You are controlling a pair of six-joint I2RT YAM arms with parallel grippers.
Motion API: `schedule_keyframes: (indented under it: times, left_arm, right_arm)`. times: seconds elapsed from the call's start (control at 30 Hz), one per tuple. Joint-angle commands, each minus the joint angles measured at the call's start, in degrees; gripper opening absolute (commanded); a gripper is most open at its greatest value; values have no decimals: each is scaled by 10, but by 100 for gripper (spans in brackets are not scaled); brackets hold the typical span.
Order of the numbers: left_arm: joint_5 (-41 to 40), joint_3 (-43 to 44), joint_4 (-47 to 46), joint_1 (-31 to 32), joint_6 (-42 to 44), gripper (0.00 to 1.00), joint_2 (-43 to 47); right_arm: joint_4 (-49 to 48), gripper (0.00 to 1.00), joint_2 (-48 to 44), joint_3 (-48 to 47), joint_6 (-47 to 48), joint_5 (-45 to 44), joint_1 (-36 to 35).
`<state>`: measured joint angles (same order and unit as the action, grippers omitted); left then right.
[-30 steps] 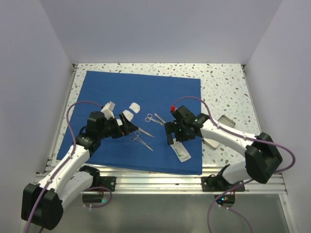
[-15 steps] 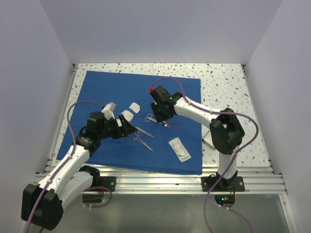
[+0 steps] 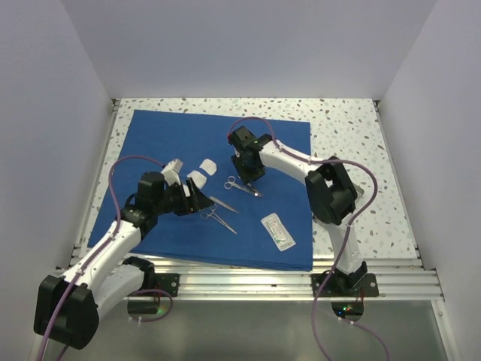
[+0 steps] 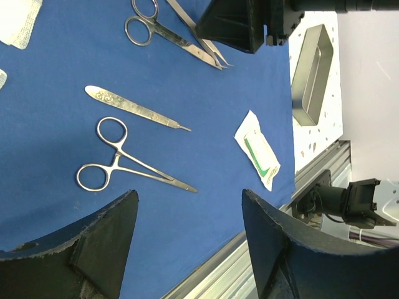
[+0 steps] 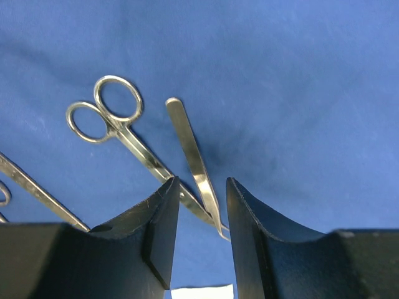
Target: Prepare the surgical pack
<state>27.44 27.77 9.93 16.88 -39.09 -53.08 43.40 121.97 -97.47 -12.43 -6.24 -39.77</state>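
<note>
The royal-blue drape [image 3: 173, 135] covers the table's left and middle. On it lie gauze squares [image 3: 208, 165], scissors [image 3: 235, 183] beside tweezers [image 5: 193, 156], a flat steel handle [image 4: 134, 109], ring-handled forceps [image 4: 118, 165] and a clear packet [image 3: 278, 232]. The silver tray [image 4: 312, 71] stands off the drape at the right. My right gripper [image 5: 201, 180] hangs low over the drape, open, its fingers straddling the crossed tips of the tweezers and scissors [image 5: 118, 121] with gaps on both sides. My left gripper [image 4: 189, 194] is open and empty, just left of the forceps.
Speckled tabletop [image 3: 342, 128] shows right of and behind the drape. An aluminium rail [image 3: 248, 280] runs along the near edge, close to the drape's front hem. White walls enclose the left, back and right. The right arm [image 3: 301, 162] arches over the drape's right part.
My right arm swung from over the packet to the scissors and tweezers at the drape's middle, and its jaws narrowed. The left gripper stayed put, closing slightly.
</note>
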Motion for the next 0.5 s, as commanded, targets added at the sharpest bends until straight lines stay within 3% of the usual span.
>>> schedule_keyframes:
  times: [0.0,0.23,0.4,0.47]
  left_arm:
    - [20,11,-23,-1,24,71,-1]
    - [17,11,-20,-1,30,71,3]
    - [19,15,-19,-1,33,70,0]
    - [19,16,-18,-1,34,70,-1]
  right_arm:
    - [12,40,12,-27,19,13,4]
    - [3,39,29,-23,21,14,7]
    - [-8,25,22,-19,22,13,10]
    - [-5,12,19,-25,21,5,11]
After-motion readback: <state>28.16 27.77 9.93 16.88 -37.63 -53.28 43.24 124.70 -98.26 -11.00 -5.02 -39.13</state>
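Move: The tweezers lie almost directly under the right hand's fingertips, level with it both ways and about 2 cm below. The scissors slant under their tip, centred some 3 cm left of the hand and 1 cm back. The scalpel handle is about 9 cm left and 7 cm back, and the suture packet about 9 cm right and 17 cm back. From the left hand, the tweezers are roughly 13 cm ahead, 14 cm right and 10 cm down. The tweezers are what the right hand settles onto: it sinks straight down about 1.5 cm, fingers astride their middle. Near the bottom the fingers start closing, from not quite half open to nearly shut, and pinch the shaft between the pads, the wrist barely turning. ##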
